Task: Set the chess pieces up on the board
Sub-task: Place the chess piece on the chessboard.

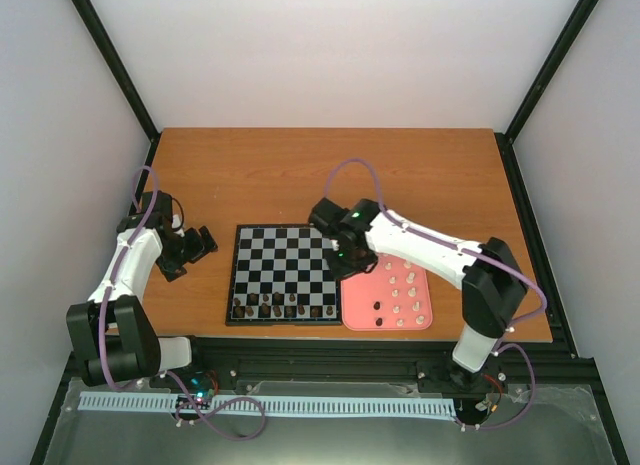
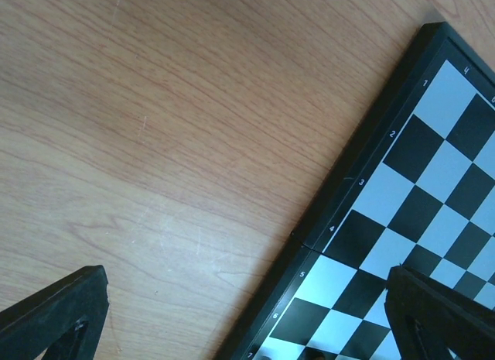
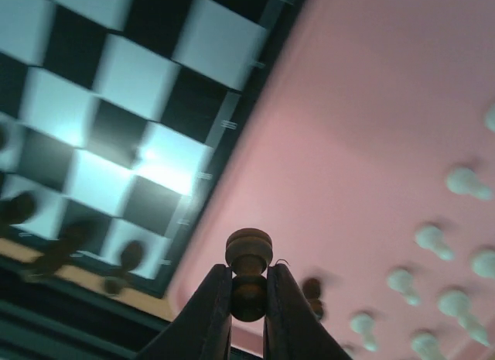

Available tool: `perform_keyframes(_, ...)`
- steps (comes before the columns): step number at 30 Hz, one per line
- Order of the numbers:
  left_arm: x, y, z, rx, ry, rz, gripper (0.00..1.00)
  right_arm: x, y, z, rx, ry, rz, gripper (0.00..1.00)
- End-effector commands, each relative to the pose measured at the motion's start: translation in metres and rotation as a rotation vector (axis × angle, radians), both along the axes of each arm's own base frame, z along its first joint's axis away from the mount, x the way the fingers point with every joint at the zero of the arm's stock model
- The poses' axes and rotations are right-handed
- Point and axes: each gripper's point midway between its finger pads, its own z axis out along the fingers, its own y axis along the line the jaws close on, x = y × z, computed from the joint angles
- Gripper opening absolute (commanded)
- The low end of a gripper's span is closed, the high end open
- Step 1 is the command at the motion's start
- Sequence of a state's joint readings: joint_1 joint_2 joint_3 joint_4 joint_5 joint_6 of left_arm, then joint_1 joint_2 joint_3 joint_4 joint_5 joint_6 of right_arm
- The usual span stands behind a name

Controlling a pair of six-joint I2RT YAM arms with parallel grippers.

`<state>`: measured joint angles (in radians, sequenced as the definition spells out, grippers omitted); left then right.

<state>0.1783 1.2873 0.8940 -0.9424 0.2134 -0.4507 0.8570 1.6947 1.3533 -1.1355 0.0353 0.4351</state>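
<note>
The board (image 1: 285,272) lies mid-table, with several dark chess pieces (image 1: 280,307) along its near rows. My right gripper (image 3: 248,292) is shut on a dark brown chess piece (image 3: 249,258), pinched at its round body with the base pointing out, held above the pink tray (image 3: 371,143) beside the board's edge (image 3: 232,120). In the top view the right gripper (image 1: 348,257) hangs over the board's right border. Two more dark pieces (image 3: 312,290) and several white pieces (image 3: 433,238) rest on the tray. My left gripper (image 1: 196,247) sits left of the board, its fingers (image 2: 54,317) spread wide over the wood.
The pink tray (image 1: 388,323) lies against the board's right side near the table's front edge. The board's left border (image 2: 340,197) with its printed numbers shows in the left wrist view. Bare wood (image 1: 330,175) stretches behind the board.
</note>
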Motion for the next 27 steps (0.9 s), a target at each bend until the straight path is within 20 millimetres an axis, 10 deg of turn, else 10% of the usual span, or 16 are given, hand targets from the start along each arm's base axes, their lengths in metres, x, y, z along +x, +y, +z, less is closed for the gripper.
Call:
perform_keyframes(1, 0.001, -0.001, 0.006, 0.007, -0.028, -0.016, 1.0, -0.02, 0.048, -0.001, 0.02, 0.037, 0.093, 0.03)
perform_keyframes(8, 0.001, -0.001, 0.008, 0.007, -0.032, -0.016, 1.0, -0.036, 0.103, -0.011, 0.045, 0.069, 0.199, 0.03)
perform_keyframes(27, 0.002, -0.003, 0.005, -0.007, -0.03, -0.017, 1.0, -0.056, 0.129, -0.043, 0.037, 0.169, 0.27, 0.03)
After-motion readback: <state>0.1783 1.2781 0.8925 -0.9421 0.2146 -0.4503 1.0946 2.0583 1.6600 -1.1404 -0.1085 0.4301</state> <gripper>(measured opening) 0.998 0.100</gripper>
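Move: I already hold a chess piece, a dark pawn, in my right hand above the seam between tray and board. Its empty square is about 12 cm to my left, 5 cm back and 8 cm down. The last pawn already set stands some 3 cm beyond that square on its left; the nearest back-row piece is about 3 cm behind it. From my left hand the empty square lies about 27 cm right, 9 cm back and 7 cm lower. Keeping the pawn pinched, I sweep my right hand about 12 cm left and some 5 cm back, in over the board towards the empty square beside the last pawn. After a tiny rise I sink about 4 cm, quick at first and then easing, turning the hand some 15 degrees counter-clockwise and tipping the fingertips slightly back. I don't let go. ##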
